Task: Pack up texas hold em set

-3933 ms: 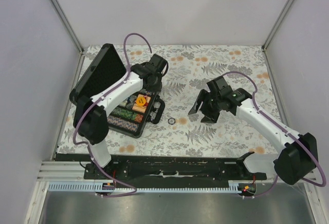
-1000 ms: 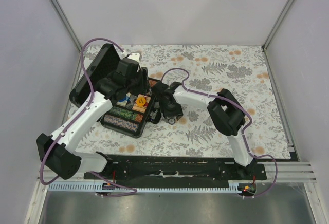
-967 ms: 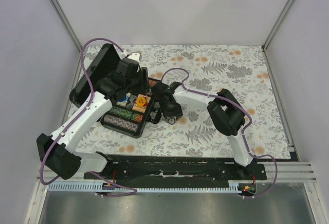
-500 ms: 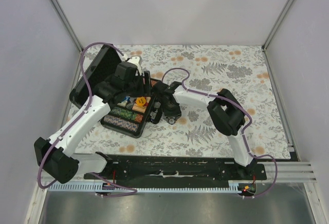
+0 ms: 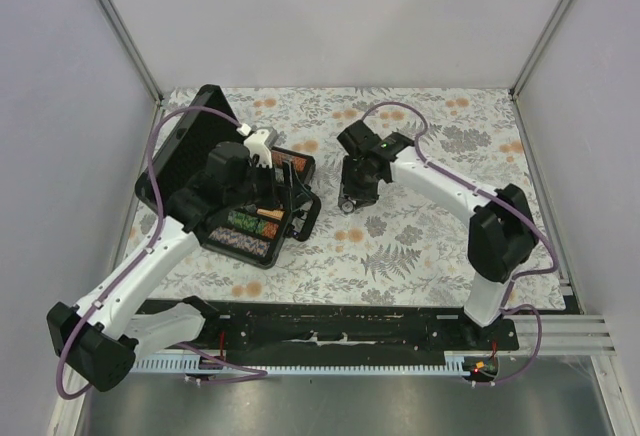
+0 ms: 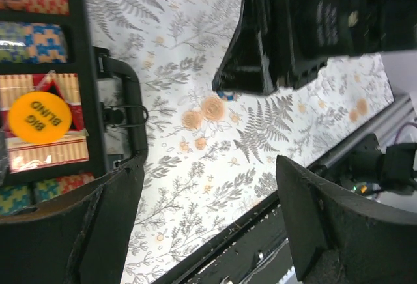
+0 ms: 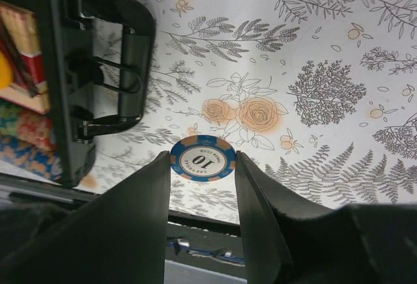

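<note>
The black hinged case [image 5: 186,152] lies open at the left, with rows of multicoloured chips [image 5: 243,226] in its tray. In the left wrist view an orange "BIG BLIND" button [image 6: 40,117] rests on the reddish card deck [image 6: 39,157] inside the case. My left gripper [image 5: 287,188] hovers over the tray's right edge, open wide and empty [image 6: 208,225]. My right gripper [image 5: 348,202] hangs just right of the case handle [image 7: 133,62], shut on a blue "10" chip [image 7: 203,158] that it pinches by the edges above the cloth.
A floral cloth [image 5: 430,156] covers the table. White walls and metal posts close in the sides and back. A black rail [image 5: 330,326] with the arm bases runs along the near edge.
The right gripper closed on the blue chip beside the case handle and carried it up and right. The left gripper opened wider and shifted over the tray.
</note>
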Tool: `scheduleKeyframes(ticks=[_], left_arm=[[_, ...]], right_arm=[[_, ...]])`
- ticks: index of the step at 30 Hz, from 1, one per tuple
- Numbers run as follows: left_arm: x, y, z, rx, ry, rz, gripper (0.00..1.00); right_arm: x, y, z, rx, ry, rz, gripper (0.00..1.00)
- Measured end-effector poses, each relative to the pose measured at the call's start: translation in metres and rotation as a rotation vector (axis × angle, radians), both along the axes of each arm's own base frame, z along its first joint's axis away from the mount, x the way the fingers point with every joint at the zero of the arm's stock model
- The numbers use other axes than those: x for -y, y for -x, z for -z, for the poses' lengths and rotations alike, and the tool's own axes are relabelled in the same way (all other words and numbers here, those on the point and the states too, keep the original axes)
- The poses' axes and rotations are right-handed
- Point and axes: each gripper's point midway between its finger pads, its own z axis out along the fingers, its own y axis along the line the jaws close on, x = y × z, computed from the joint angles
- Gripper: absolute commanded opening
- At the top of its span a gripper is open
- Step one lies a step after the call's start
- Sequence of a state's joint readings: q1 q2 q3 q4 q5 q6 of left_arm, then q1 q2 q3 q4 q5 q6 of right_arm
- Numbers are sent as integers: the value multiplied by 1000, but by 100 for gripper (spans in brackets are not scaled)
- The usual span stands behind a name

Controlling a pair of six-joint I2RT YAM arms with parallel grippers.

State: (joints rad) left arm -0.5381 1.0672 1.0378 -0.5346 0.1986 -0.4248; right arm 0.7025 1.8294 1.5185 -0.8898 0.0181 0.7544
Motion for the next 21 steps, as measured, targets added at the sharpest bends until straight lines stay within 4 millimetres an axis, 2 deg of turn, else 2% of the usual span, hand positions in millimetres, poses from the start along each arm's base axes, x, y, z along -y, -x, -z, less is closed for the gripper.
scheduleKeyframes(ticks=[3,7,10,16,21], left_arm=[[9,5,7,-9,35,51,87],[21,11,21,-33,84,85,85],[32,13,26,-43,124,95,81],[64,15,23,-33,176,111,66],[71,4,25,-33,196,34,56]], right_arm=[[3,-5,-20,3,-82,53,44],[-2,-5,-43,-4,-189,102,45],[-10,0,-56,-20,-263,128,45],[-23,10,-73,-70,-383,172,45],[-30,13,-84,-93,-451,201,45]])
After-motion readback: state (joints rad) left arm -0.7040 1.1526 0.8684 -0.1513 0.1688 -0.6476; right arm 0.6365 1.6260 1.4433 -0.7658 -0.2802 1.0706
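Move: The blue-edged 10 chip, already pinched in the right fingertips, lies some 11 cm to the left hand's right, 3 cm ahead and 12 cm below. From the left hand, the case handle is about 6 cm ahead, 1 cm right and 20 cm down; the big blind button is 10 cm ahead, 8 cm left and 19 cm down. From the right hand, the left gripper is about 11 cm left, 3 cm back and 12 cm up. Right hand raises the chip about 8 cm, fingers swinging left; left hand reaches 7 cm right towards it, partly closing. ##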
